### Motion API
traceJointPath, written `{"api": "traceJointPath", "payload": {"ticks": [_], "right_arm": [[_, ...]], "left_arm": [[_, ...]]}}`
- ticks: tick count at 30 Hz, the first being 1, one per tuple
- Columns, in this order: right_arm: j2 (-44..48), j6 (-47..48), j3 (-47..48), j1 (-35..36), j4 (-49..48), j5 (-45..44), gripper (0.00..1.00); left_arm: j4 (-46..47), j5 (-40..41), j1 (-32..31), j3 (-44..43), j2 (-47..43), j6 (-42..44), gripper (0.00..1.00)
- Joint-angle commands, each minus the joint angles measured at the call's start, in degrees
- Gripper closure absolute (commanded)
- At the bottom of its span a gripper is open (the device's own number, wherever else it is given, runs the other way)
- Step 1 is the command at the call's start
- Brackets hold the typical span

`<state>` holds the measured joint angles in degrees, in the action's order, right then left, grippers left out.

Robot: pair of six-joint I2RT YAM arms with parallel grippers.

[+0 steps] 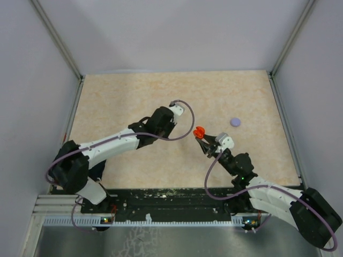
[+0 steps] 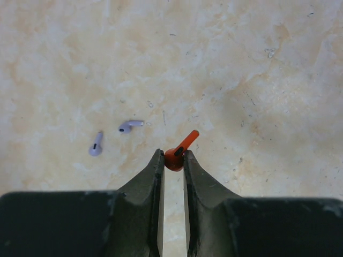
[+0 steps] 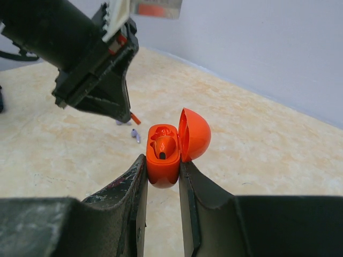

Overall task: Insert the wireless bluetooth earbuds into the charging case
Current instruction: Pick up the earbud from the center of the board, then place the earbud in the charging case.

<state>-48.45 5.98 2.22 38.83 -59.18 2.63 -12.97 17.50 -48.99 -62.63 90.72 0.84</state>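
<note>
My left gripper [image 2: 173,156] is shut on a red earbud [image 2: 186,143], pinching its head at the very fingertips while the stem sticks out up and to the right above the table. In the right wrist view that gripper [image 3: 128,114] hangs just left of and beyond the case, with the earbud [image 3: 135,119] at its tip. My right gripper [image 3: 162,160] is shut on the red charging case [image 3: 163,172], held off the table. Its lid [image 3: 194,134] stands open to the right. One red earbud [image 3: 164,145] sits inside, and the slot behind it is empty.
Two greyish-purple earbuds [image 2: 96,144] [image 2: 130,125] lie on the beige table [image 2: 257,80] to the left of the left fingers. A round greyish-purple disc [image 1: 235,122] rests at the table's right. Grey walls enclose the table.
</note>
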Motion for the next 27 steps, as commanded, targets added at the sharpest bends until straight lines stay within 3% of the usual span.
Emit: {"api": "traceJointPath", "payload": {"ticks": [1, 7, 11, 27], "right_arm": [[-0.7, 0.2, 1.6, -0.2, -3.0, 3.2, 1.0], [-1.4, 0.1, 2.1, -0.1, -3.0, 6.3, 1.0], [-1.8, 0.1, 2.3, -0.1, -3.4, 8.5, 1.0], [-4.7, -0.2, 2.4, -0.2, -6.9, 15.2, 1.0]], "left_arm": [[-2.4, -1.9, -0.1, 1.0, -6.5, 10.6, 0.9], [-2.9, -7.2, -1.4, 2.4, -15.2, 21.8, 0.91], [-2.7, -13.1, -1.9, 3.4, -18.8, 28.0, 0.97], [-6.0, -19.7, -9.2, 2.7, -21.7, 52.7, 1.0]]}}
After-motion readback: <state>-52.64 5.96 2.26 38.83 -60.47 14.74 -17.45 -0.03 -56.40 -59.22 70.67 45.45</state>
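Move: The left hand already holds the red earbud. The open red case, gripped by the right hand, lies about 12 cm to the left hand's right, 8 cm back and 7 cm above. On the board, some 11 cm below the left hand, lie the near purple earbud, 5 cm ahead and 5 cm left, and the far purple earbud, 6 cm ahead and 9 cm left. From the right hand, the red earbud is about 8 cm ahead, 12 cm left and 7 cm below. Still pinching the red earbud, the left hand climbs about 10 cm clear of the board, then levels off and draws back and slightly right towards the case, while the wrist swings clockwise some 45 degrees to aim the fingers rightward. The right hand keeps its grip on the open case and eases it left, back and a little down, turning slightly counter-clockwise. ##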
